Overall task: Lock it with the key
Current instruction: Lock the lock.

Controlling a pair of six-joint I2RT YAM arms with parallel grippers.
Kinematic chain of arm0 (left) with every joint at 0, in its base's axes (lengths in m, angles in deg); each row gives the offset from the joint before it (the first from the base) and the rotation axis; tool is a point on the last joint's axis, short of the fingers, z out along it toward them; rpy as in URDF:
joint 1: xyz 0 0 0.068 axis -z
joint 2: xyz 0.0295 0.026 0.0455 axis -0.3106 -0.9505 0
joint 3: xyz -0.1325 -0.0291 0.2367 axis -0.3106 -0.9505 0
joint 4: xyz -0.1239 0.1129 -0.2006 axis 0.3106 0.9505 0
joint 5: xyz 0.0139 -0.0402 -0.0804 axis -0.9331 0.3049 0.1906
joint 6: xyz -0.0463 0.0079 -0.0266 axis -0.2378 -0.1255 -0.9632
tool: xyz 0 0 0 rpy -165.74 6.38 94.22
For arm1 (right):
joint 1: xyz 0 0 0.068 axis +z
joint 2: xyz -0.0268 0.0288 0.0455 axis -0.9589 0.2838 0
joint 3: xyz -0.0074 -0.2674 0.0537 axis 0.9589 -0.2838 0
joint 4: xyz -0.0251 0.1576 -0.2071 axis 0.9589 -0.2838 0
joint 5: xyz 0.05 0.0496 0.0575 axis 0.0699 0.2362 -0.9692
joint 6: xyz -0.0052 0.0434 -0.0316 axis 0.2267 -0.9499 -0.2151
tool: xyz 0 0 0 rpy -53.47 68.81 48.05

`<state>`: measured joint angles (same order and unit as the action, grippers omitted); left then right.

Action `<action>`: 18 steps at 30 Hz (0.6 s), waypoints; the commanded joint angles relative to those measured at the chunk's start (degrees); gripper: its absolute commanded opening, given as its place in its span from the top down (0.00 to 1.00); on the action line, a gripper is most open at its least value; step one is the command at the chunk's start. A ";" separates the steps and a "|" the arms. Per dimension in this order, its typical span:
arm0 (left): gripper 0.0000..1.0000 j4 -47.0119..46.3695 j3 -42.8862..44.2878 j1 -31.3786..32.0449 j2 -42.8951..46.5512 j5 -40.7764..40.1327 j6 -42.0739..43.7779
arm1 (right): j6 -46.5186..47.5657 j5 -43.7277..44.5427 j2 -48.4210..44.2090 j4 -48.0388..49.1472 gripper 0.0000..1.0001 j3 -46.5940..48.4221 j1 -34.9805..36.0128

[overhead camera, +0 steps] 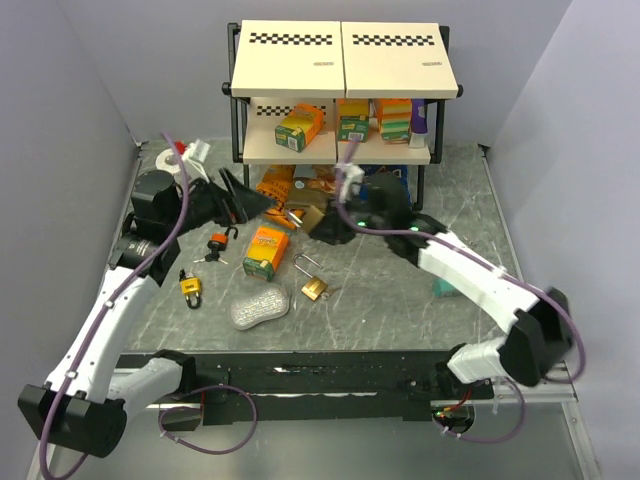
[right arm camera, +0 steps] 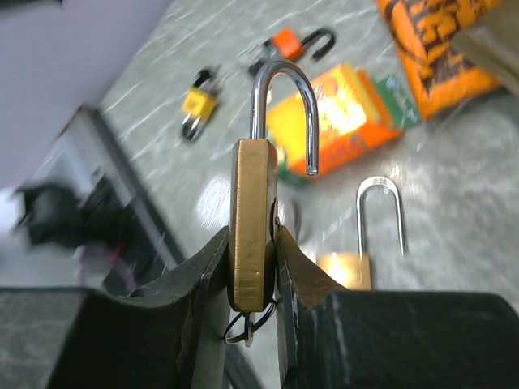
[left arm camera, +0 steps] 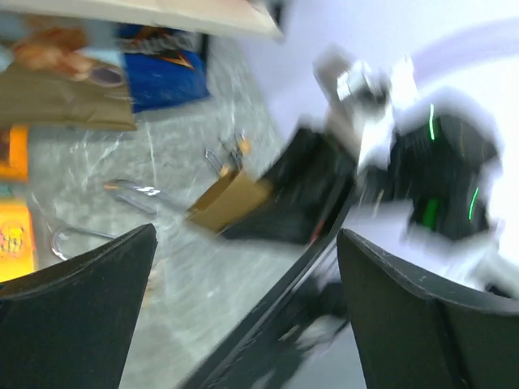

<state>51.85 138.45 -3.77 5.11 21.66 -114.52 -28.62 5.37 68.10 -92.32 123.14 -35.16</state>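
My right gripper (right arm camera: 254, 237) is shut on the body of a brass padlock (right arm camera: 252, 203), held on its side above the table. Its steel shackle (right arm camera: 285, 105) stands open, one end free. A thin key ring (right arm camera: 246, 327) shows at the base of the padlock's body; the key itself is mostly hidden between the fingers. In the top view the right gripper (overhead camera: 322, 226) holds this padlock (overhead camera: 308, 215) in front of the shelf. My left gripper (overhead camera: 260, 200) is open just to its left, with nothing between its fingers. The blurred left wrist view shows the padlock (left arm camera: 231, 200) ahead of the wide-open left gripper (left arm camera: 246, 304).
On the table lie a second brass padlock (overhead camera: 313, 286) with its shackle open, an orange padlock (overhead camera: 218, 240), a yellow padlock (overhead camera: 190, 288), an orange box (overhead camera: 266, 250) and a clear plastic case (overhead camera: 258, 308). A two-tier shelf (overhead camera: 340, 100) with boxes stands at the back, snack bags under it.
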 commanded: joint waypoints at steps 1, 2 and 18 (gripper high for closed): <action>0.04 5.25 3.92 0.17 -0.18 19.04 36.24 | 4.38 -26.89 -11.44 3.87 1.00 -2.56 -5.90; 0.03 8.41 4.81 0.17 -0.80 21.41 42.01 | 5.61 -28.51 -12.32 -0.59 1.00 -2.74 -6.44; 0.34 28.05 6.66 17.66 -5.02 21.70 84.43 | 11.60 -46.01 -15.85 -12.76 1.00 -2.56 -8.55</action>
<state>80.81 144.96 11.99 -1.25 43.56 -37.11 -18.63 -33.47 54.23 -106.92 118.57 -43.45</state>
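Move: The lock is held open by its body in the right fingers, its middle about 3 cm left of the right hand, 1 cm ahead and 1 cm below. From the empty left hand it lies roughly 12 cm to the right, 2 cm ahead and 10 cm lower. On the table some 23 cm below the right hand, the brass padlock lies 5 cm ahead and 3 cm left, and the orange-green box about 10 cm ahead and 14 cm left. Back towards the robot go both hands: the right draws the lock about 12 cm back, also rightward and a little up, turning it some 30 degrees counter-clockwise in a kept grip. The left comes back about 10 cm, sinking and shifting right towards the open shackle. Its wrist rolls and swings clockwise until the fingers point right at the lock, and they narrow partway without closing on anything. ##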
